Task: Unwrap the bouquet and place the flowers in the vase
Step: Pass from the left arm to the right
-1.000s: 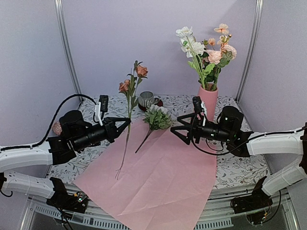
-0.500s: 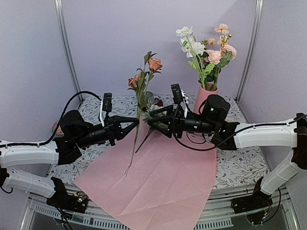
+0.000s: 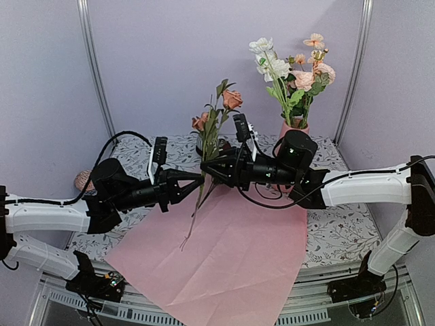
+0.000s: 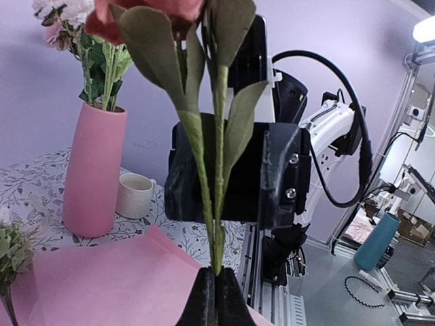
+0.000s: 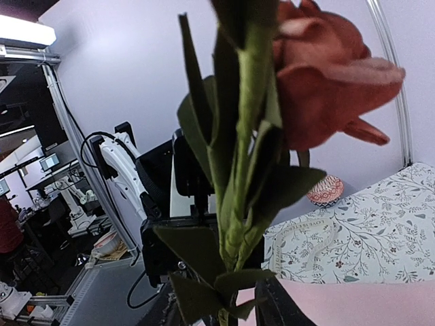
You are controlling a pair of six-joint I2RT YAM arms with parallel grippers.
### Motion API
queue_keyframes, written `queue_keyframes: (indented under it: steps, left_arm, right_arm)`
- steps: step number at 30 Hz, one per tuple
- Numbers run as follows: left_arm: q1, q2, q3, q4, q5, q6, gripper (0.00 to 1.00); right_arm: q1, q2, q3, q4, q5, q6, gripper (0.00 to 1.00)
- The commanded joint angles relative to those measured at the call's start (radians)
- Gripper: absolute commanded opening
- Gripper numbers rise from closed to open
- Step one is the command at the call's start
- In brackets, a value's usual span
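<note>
A two-headed pink rose (image 3: 232,100) stands upright over the pink paper (image 3: 224,265), its stem (image 3: 196,214) hanging free. My left gripper (image 3: 202,178) is shut on that stem, the fingertips (image 4: 216,288) pinching it from the left. My right gripper (image 3: 210,170) faces it from the right, jaws partly closed around the same stem (image 5: 234,224). A gap shows beside its right finger (image 5: 275,304), and leaves hide the other finger. The pink vase (image 3: 297,127) stands behind the right arm with several flowers (image 3: 289,68) in it. In the left wrist view the vase (image 4: 94,170) is at the left.
A short cream cup (image 4: 136,195) stands beside the vase. A patterned bowl (image 3: 83,180) sits at the far left of the floral tablecloth. A cream ribbon (image 5: 312,238) lies on the cloth. A green leafy bunch (image 4: 10,251) lies at the paper's edge.
The left arm lifted the rose and carried it right. The right arm swung left to meet it, and its jaws narrowed around the stem.
</note>
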Motion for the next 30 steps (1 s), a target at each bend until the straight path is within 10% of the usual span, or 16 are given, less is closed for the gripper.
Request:
queue_keyframes:
  steps: [1,11,23,30]
  left_arm:
    - [-0.016,0.009,0.007,0.039,0.017,0.017,0.0]
    - [-0.018,0.007,0.002,0.037,0.013,0.019,0.03]
    - [-0.018,-0.077,-0.032,-0.068,-0.083,0.047,0.97]
    - [-0.019,-0.171,-0.093,-0.098,-0.212,0.059,0.98]
  right_arm:
    - [0.008,0.035,0.039,0.038,-0.032,0.032,0.34]
    - [0.008,0.047,0.039,0.016,-0.027,0.041,0.12]
    - [-0.007,-0.266,-0.025,-0.374,0.506,-0.206,0.02]
    - [-0.097,-0.492,0.029,-0.667,0.815,-0.294,0.02]
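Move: The orange flower's stem already stands between both my hands' fingertips: my left grips it, and my right, just above, surrounds it with fingers about a third open. From my right hand the pink vase is roughly 27 cm to the right, 14 cm ahead and 18 cm below; the white mug is 12 cm farther right, level with the vase. The white flower lies on the paper about 9 cm ahead and 32 cm down. I finish closing my right fingers on the orange flower's stem while sinking about a centimetre, and my left fingers then open wide and let go. With the stem pinched, my right hand sweeps away from my left towards the pink vase, about 12 cm right, rising 7 cm and reaching forward 5 cm, turning clockwise some 35 degrees. My left backs off a couple of centimetres to its left, open. ##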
